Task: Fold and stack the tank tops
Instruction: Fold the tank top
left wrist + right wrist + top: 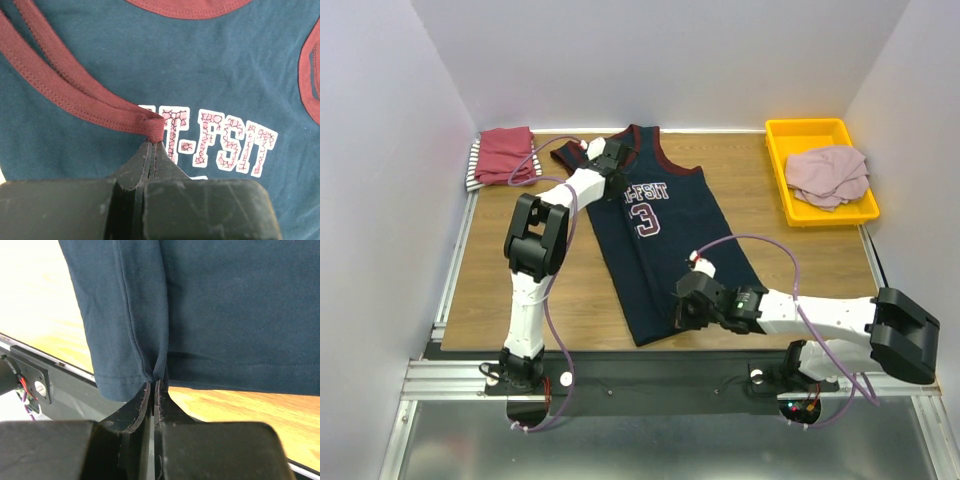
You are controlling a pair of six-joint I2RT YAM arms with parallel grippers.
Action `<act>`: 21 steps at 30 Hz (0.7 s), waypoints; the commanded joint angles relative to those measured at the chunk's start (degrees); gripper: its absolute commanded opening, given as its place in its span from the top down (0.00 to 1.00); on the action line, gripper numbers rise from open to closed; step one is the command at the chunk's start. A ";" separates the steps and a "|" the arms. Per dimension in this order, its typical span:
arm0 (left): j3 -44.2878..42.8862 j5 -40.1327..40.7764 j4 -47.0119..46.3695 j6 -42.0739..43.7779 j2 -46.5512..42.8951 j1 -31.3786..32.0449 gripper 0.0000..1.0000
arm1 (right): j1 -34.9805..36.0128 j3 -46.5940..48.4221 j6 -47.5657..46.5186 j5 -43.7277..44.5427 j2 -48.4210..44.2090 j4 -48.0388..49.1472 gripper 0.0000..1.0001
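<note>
The navy jersey (660, 230) with maroon trim and a white-outlined maroon 3 lies spread along the table's middle. My left gripper (610, 160) is over its upper left part, near the neck. In the left wrist view that gripper (151, 142) is shut on a bunched maroon strap (75, 95), above the jersey's lettering (225, 135). My right gripper (685, 305) sits at the jersey's near hem. In the right wrist view its jaws (154, 384) stand almost together, pinching a fold of the hem (130, 375). A dark-red top (505, 153) lies folded on a striped one (473, 170) at the back left.
A yellow tray (800, 132) at the back right holds a crumpled dusty-pink top (828, 175). White walls close in the table on three sides. A metal rail (650, 375) runs along the near edge, just in front of the hem. Purple cables loop over both arms.
</note>
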State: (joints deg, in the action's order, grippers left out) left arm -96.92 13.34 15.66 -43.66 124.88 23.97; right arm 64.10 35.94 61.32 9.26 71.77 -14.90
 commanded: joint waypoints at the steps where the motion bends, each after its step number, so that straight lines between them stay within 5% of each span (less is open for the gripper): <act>1: -1.60 0.72 -1.86 -0.38 0.10 0.29 1.00 | -0.20 -0.70 1.35 1.73 -1.98 0.83 0.89; 4: -0.81 0.28 -2.82 0.06 -0.16 0.38 0.97 | -0.20 -0.61 1.35 1.82 -2.86 0.75 0.77; 9: 3.40 -1.91 -7.83 2.26 -3.41 0.38 0.67 | -0.20 0.97 0.82 4.18 -5.05 -2.93 0.54; 15: 2.18 -4.64 -8.98 4.55 -5.78 0.29 0.59 | -0.20 6.85 -1.64 9.45 -5.68 -10.75 0.51; 21: 5.15 -3.77 -8.54 2.88 -11.40 -0.15 0.61 | 0.06 13.87 -7.08 6.84 3.10 -11.30 0.53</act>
State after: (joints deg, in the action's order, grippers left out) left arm -93.76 8.82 8.82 -40.62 122.28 24.05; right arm 64.10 45.17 58.24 15.68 70.02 -24.47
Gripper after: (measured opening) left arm 0.411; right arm 0.485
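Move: The left fingers still pinch the armhole trim of the folded-over flap; the T-FSIT lettering's middle lies about 5 cm to their right and level, the big 3 some 5 cm right and 8 cm back, the right armhole about 13 cm right and 10 cm ahead, all roughly 1 cm lower. The right fingers are at the flap's hem corner; the creased hem corner is about 9 cm left and 4 cm back, the table's front edge some 6 cm straight back. Easing to the right and down barely 1 cm, the left hand opens its fingers to under half and lets go of the armhole trim beside the lettering, then lifts about 3 cm. The right hand drifts 1 cm to its right while opening about halfway, frees the hem corner, and climbs about 5 cm, coming forward over the tank top with a slight tilt up. ##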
